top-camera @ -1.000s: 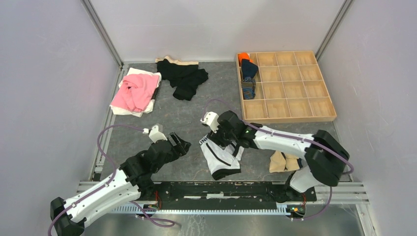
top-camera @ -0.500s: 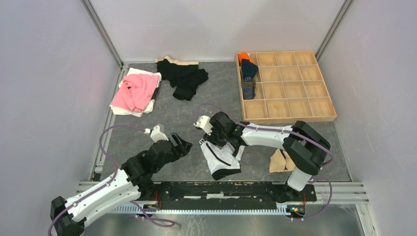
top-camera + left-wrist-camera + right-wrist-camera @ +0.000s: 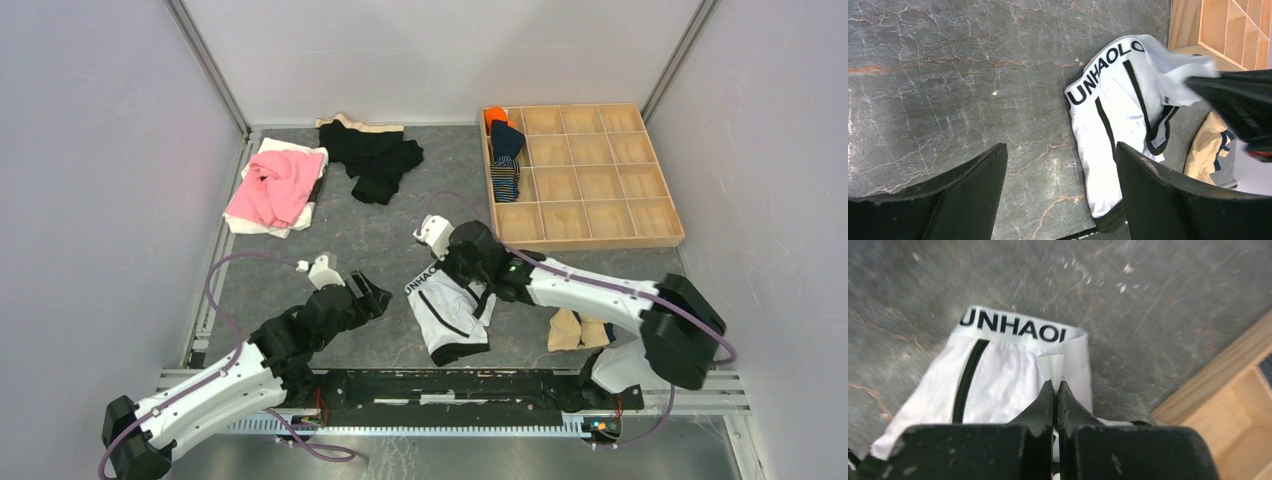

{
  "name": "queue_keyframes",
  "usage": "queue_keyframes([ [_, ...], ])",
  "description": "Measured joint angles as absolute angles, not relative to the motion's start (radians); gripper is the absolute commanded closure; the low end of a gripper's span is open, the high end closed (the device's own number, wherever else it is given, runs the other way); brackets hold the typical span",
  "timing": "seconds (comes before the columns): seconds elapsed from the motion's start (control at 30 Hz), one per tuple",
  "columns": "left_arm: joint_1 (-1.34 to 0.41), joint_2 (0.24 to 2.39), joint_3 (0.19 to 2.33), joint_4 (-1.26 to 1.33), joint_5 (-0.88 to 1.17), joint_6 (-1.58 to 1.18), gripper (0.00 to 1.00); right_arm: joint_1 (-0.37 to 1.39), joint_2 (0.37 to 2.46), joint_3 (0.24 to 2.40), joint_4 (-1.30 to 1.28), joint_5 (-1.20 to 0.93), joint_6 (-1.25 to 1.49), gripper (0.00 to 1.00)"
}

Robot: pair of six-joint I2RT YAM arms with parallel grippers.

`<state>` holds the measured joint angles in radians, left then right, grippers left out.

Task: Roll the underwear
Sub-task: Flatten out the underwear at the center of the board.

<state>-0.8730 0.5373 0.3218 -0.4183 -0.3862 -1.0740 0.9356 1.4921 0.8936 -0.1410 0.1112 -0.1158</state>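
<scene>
White underwear with black trim point(image 3: 447, 312) lies flat on the table in front of the arms, its lettered waistband point(image 3: 1013, 329) turned away from them. My right gripper point(image 3: 463, 281) is shut on a raised fold of white cloth at the waistband's right corner point(image 3: 1064, 357); the jaws point(image 3: 1056, 385) are pressed together on it. In the left wrist view the same underwear point(image 3: 1118, 115) shows with that corner lifted. My left gripper point(image 3: 372, 296) hovers open just left of it, nothing between its fingers point(image 3: 1060, 150). Navy striped underwear point(image 3: 506, 176) sits rolled in the tray.
A wooden compartment tray point(image 3: 600, 237) stands at the back right, with an orange piece point(image 3: 495, 118) in its corner cell. A pink garment point(image 3: 272, 185) and black garments point(image 3: 376, 156) lie at the back left. A tan cloth point(image 3: 575, 328) lies by the right arm's base.
My right gripper has shut on the white underwear's waistband corner and risen a little, lifting that corner. The left arm has barely moved.
</scene>
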Motion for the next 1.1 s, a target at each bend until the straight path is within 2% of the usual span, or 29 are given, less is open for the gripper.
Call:
queue_keyframes([
  [0.2,-0.873,0.563,0.322,-0.393,-0.390,-1.052,0.15,0.936,1.314,0.942,-0.192,0.110,-0.083,1.00],
  [0.43,-0.873,0.492,0.320,-0.396,-0.403,-1.052,0.16,0.941,1.271,1.149,-0.265,-0.042,-0.028,1.00],
  [0.8,-0.873,0.298,0.326,-0.495,-0.472,-1.052,0.18,1.045,1.183,1.278,-0.309,-0.131,0.104,1.00],
  [0.93,-0.873,0.226,0.351,-0.540,-0.503,-1.052,0.19,1.073,1.143,1.283,-0.313,-0.130,0.152,1.00],
  [1.1,-0.873,0.174,0.381,-0.572,-0.541,-1.052,0.19,1.063,1.081,1.244,-0.323,-0.002,0.192,1.00],
])
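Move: At the right fingertips is the lifted right end of the underwear's waistband, already pinched. The garment's middle lies about 10 cm back, 1 cm to the right and 6 cm lower. From that hand, the compartment box is some 15 cm ahead and 26 cm right, and the black garments are 17 cm ahead and 12 cm left. From the open left hand, the underwear's middle is 2 cm back, 11 cm right and 6 cm down, and the waistband's free corner 2 cm ahead and 4 cm right. Hoisting the underwear by its pinched waistband end, the right hand rises fast by some 28 cm, first nearly straight up, then also drawing back and a little left before easing forward and right at the end. Its wrist rolls about 40 degrees until the fingers point nearly level to the left. The left hand, jaws still wide open, rises about 7 cm and shifts 4 cm left, tipping its fingers up. ##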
